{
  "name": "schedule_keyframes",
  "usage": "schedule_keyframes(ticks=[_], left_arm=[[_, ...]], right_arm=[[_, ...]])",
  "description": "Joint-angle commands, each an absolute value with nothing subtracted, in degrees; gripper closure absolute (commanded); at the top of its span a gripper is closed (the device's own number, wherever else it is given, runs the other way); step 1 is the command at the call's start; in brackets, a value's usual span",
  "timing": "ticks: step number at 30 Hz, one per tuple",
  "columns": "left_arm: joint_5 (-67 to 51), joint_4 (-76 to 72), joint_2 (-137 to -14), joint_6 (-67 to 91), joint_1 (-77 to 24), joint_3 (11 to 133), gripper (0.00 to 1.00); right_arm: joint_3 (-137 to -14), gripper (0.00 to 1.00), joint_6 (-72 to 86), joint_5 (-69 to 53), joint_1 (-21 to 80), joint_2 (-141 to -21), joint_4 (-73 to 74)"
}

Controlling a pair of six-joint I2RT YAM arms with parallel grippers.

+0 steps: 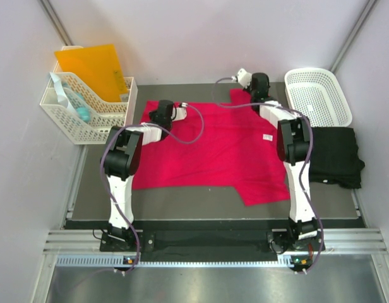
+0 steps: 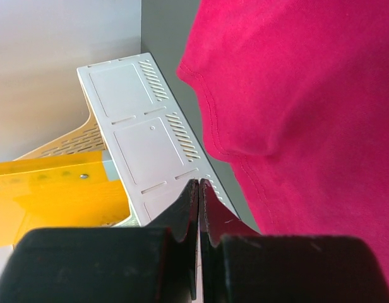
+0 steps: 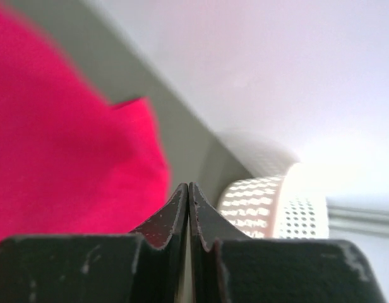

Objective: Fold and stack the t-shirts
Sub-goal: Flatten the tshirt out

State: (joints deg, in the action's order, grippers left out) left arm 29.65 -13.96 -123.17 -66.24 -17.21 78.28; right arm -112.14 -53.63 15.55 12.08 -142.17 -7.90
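The pinkish-red t-shirt (image 1: 213,148) lies spread flat across the middle of the table, its white neck label (image 1: 268,137) towards the right. The black t-shirt (image 1: 336,158) lies folded at the right edge. My left gripper (image 1: 159,112) hovers over the red shirt's far left corner, shut with nothing in it; in the left wrist view its tips (image 2: 199,184) meet beside the shirt's hem (image 2: 308,113). Over the shirt's far right sleeve, my right gripper (image 1: 257,87) is likewise shut and empty, its tips (image 3: 188,187) pressed together next to the red cloth (image 3: 62,164).
A white lattice basket (image 1: 317,95) stands at the back right, also seen in the right wrist view (image 3: 276,202). A white organiser (image 1: 87,110) holding a yellow folder (image 1: 93,69) stands at the back left, close to the left gripper (image 2: 144,145). Walls enclose three sides.
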Motion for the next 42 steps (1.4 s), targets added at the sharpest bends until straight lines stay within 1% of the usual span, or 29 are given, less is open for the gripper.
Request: schedule_keyframes(ticks=[1,6,12,25,29,30,33,42], left_arm=[[30.41,-18.01,-117.86,-64.16,-17.84,76.04,1.0],[30.5,-18.9,-116.72,-63.72,-17.93,73.57,1.0],[30.59,-19.16,-115.66,-63.37,-17.93,71.54,1.0],[30.24,-18.46,-117.25,-64.51,-17.93,74.88,1.0],[29.27,-17.93,-117.25,-64.6,-17.93,75.23,1.0],[29.09,-17.84,-117.25,-64.77,-17.93,75.23,1.0],[28.48,-18.1,-116.9,-64.78,-17.93,75.06,1.0],[27.51,-19.33,-115.58,-64.86,-17.75,73.22,1.0]], right_arm=[[-113.64,1.0,-43.33,17.85,12.83,-132.01,-9.25],[-116.45,1.0,-44.03,15.65,13.01,-135.69,-3.88],[-116.81,1.0,-45.17,11.78,13.01,-139.74,1.56],[-121.46,1.0,-46.76,10.64,13.01,-146.51,7.11],[-121.64,1.0,-48.59,5.9,12.92,-145.38,14.48],[-121.55,1.0,-49.04,4.32,12.92,-145.02,19.03],[-121.2,1.0,-51.32,-1.21,13.01,-143.44,25.9],[-120.41,1.0,-55.02,-6.23,13.01,-140.19,37.51]])
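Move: The t-shirt's far sleeve lies almost under the shut right fingers, about 7 cm below them, 2 cm back and 3 cm to the left. The white tag on the shirt is some 20 cm back and 3 cm to the right of that hand, and the empty white basket about 28 cm to its right and 4 cm back. From the left hand the sleeve is roughly 50 cm to the right and 10 cm ahead. The right fingertips come down onto the far sleeve, shut, and drag the cloth back and a little left, some 4 cm, staying low. Before that the hand finishes a quick lift of about 10 cm above the shirt, then drops some 15 cm, tipping its fingers more steeply down, about 25 degrees steeper than at first, and turning slightly counter-clockwise. The left hand eases back about 2 cm, still shut, then partly forward again. ##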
